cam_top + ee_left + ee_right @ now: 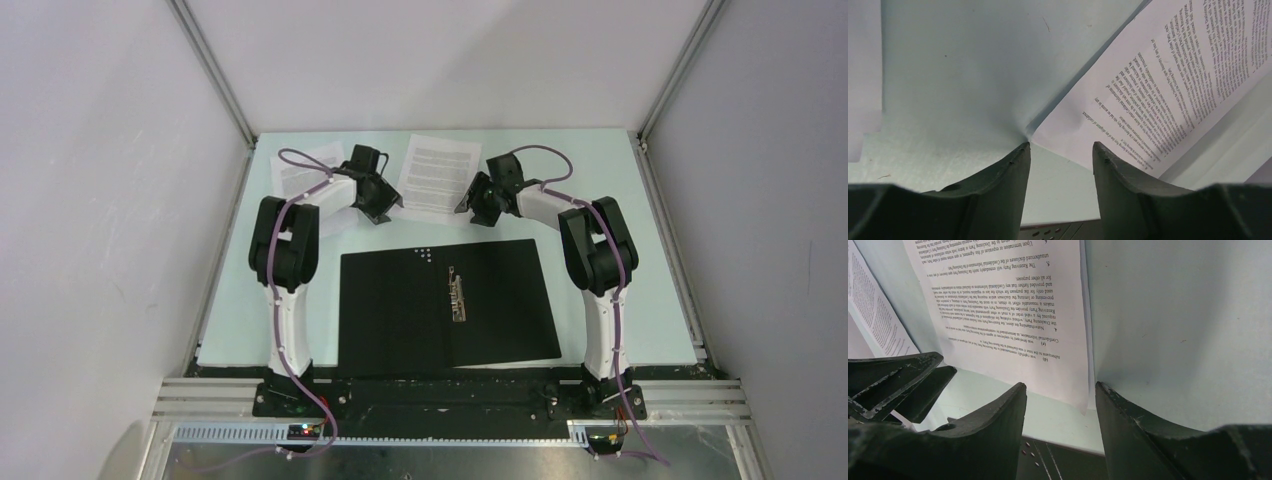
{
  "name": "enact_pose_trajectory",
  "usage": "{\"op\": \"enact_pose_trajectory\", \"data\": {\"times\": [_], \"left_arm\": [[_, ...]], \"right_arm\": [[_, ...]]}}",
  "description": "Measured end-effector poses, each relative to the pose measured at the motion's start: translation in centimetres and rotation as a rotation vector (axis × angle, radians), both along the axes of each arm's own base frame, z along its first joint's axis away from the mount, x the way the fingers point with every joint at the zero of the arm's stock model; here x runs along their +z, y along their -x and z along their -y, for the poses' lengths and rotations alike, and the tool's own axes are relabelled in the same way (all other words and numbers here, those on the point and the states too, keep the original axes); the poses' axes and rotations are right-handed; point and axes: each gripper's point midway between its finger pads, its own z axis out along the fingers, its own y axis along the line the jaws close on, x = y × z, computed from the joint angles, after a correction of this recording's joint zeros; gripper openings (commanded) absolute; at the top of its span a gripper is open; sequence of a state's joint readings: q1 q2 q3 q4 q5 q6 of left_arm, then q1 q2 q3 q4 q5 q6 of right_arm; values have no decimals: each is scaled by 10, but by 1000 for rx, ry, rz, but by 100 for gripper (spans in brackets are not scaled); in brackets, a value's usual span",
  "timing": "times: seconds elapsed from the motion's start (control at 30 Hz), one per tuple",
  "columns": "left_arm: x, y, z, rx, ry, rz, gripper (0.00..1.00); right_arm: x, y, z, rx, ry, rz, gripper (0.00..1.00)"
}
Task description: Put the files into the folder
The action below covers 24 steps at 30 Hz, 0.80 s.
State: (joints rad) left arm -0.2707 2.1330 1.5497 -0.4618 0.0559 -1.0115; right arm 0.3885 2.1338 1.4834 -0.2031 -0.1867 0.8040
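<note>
The folder (500, 310) lies open and black side up at the table's middle, its metal spine clip (458, 293) showing. One printed sheet (437, 178) lies just beyond it. The other sheet (298, 172) lies far left, partly under my left arm. My left gripper (390, 208) is open at the middle sheet's near-left corner; in the left wrist view (1061, 147) that sheet (1158, 90) lies just past the fingertips. My right gripper (466, 207) is open at the sheet's near-right corner; in the right wrist view (1059, 387) the sheet (1013, 315) ends just between the fingertips.
The pale table (620, 300) is walled by white panels on the left, right and back. The folder's far edge shows below both grippers (1063, 231) (1063, 460). The left gripper's body (893, 380) sits close to the right one.
</note>
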Motion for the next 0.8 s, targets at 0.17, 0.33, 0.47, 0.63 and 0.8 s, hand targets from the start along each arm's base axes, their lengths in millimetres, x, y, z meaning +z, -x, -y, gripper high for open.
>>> {"op": "enact_pose_trajectory", "data": {"times": [0.17,0.33,0.47,0.63,0.8], "left_arm": [[-2,1,2,15,8,-5,47],[-3,2,2,26,12,-10,37],[-5,2,3,25,11,-13,31],[-6,0,6,20,15,-9,22],[-8,-2,7,13,14,-1,13]], "right_arm": [[0,0,1,1,-6,-2,58],[0,0,1,3,-10,-4,57],[0,0,1,4,-13,-5,57],[0,0,1,5,-15,-6,58],[0,0,1,9,-23,-8,57]]}}
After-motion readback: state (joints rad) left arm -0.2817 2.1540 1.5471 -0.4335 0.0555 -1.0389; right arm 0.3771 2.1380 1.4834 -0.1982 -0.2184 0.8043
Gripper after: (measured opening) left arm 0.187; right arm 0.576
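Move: Just beyond the left hand's fingertips, and some 2 cm below them, lies the middle file: its middle is about 12 cm ahead and 11 cm to the right, with its near left corner by the tips. The other file lies roughly 22 cm to the hand's left and 9 cm ahead; the open folder is about 26 cm back and 13 cm to the right. From the right hand the middle file lies some 13 cm ahead and 6 cm left. Closing from a bit over half open to about a fifth, the left fingers draw together at the near left corner of the middle file, one fingertip pushing the paper along. The left hand itself only eases down and rightward, roughly 1 cm in all, barely turning. The right hand stays in place with fingers still open at the near right corner. ##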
